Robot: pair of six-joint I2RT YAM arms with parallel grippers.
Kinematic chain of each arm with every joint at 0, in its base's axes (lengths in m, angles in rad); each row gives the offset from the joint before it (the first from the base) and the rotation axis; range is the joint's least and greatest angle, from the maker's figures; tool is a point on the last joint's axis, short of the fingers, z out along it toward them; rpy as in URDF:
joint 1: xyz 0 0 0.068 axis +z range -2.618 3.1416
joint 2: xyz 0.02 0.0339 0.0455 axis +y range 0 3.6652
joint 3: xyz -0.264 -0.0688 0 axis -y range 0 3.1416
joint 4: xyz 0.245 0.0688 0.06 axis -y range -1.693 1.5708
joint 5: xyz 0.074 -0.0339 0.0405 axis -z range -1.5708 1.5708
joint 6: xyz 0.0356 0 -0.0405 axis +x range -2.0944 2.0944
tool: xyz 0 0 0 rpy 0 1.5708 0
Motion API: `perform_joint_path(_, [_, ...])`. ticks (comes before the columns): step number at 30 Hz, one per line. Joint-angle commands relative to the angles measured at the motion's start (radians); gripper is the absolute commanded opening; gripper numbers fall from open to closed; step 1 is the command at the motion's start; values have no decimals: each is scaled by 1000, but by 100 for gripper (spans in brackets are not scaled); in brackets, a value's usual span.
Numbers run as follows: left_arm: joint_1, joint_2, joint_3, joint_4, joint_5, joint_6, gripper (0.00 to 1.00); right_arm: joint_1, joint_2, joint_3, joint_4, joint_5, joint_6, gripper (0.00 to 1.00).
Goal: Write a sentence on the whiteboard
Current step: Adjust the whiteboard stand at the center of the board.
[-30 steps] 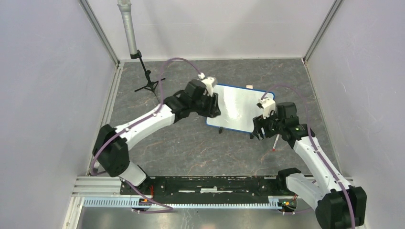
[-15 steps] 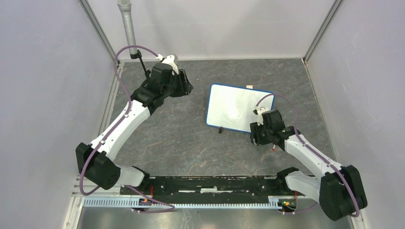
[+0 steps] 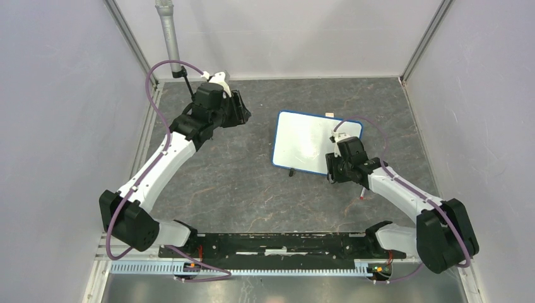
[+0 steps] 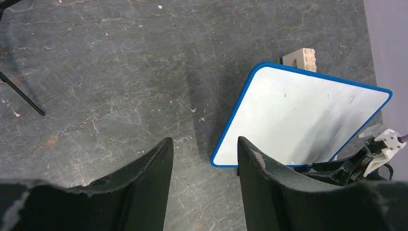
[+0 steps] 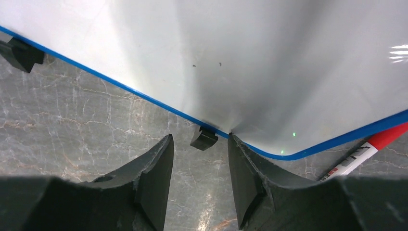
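Observation:
The whiteboard [image 3: 309,140] lies on the grey floor at centre right, blue-rimmed and tilted; its white face [image 4: 308,120] carries only faint smudges, and no sentence shows on it. My left gripper [image 3: 243,108] hovers well to the board's left, open and empty [image 4: 204,144]. My right gripper [image 3: 332,173] sits at the board's near right corner, open with nothing between its fingers [image 5: 199,137]. A black foot [image 5: 204,138] of the board lies just beyond its fingertips. A red-and-white marker [image 3: 364,189] lies on the floor by that corner, also in the right wrist view [image 5: 365,154].
A beige toy brick [image 4: 303,58] rests against the board's far edge. A black tripod stand [image 3: 192,101] with a grey pole [image 3: 169,31] stands at the back left, close to my left arm. Walls enclose the floor on three sides.
My left arm has swung away from the board's left edge up and to the left. My right gripper has come down at the board's near corner and its jaws have narrowed.

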Motion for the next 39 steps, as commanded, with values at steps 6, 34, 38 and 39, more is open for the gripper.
perform_joint_path(6, [10, -31, 19, 12, -17, -48, 59, 7, 56, 36, 46, 61, 26, 46])
perform_joint_path(34, [117, -65, 35, -62, -94, 28, 88, 70, 38, -15, 40, -213, -296, 0])
perform_joint_path(38, [132, -60, 43, -71, -69, 47, 100, 103, 43, -23, 14, -246, -345, 0])
perform_joint_path(39, [133, -58, 46, -72, -64, 51, 100, 110, 47, -24, 7, -250, -361, 0])
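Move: The right foot of the whiteboard stand, poking out under the board's near edge, is between my right fingertips, about 1 cm ahead and 1 cm lower. From this hand, the whiteboard's middle is some 12 cm ahead and 5 cm left, the stand's left foot about 16 cm left and 3 cm ahead, and the marker roughly 13 cm right, nearly level. From my left hand, the right foot lies around 33 cm right, 12 cm back and 22 cm down. I ease my right hand about 1 cm down and forward, shutting its fingers to pinch the stand's right foot, then drag the foot about 4 cm left and 2 cm back while the wrist turns some 20 degrees counter-clockwise. My empty left hand swings about 6 cm left, away from the board, turning slightly counter-clockwise and opening wide. ##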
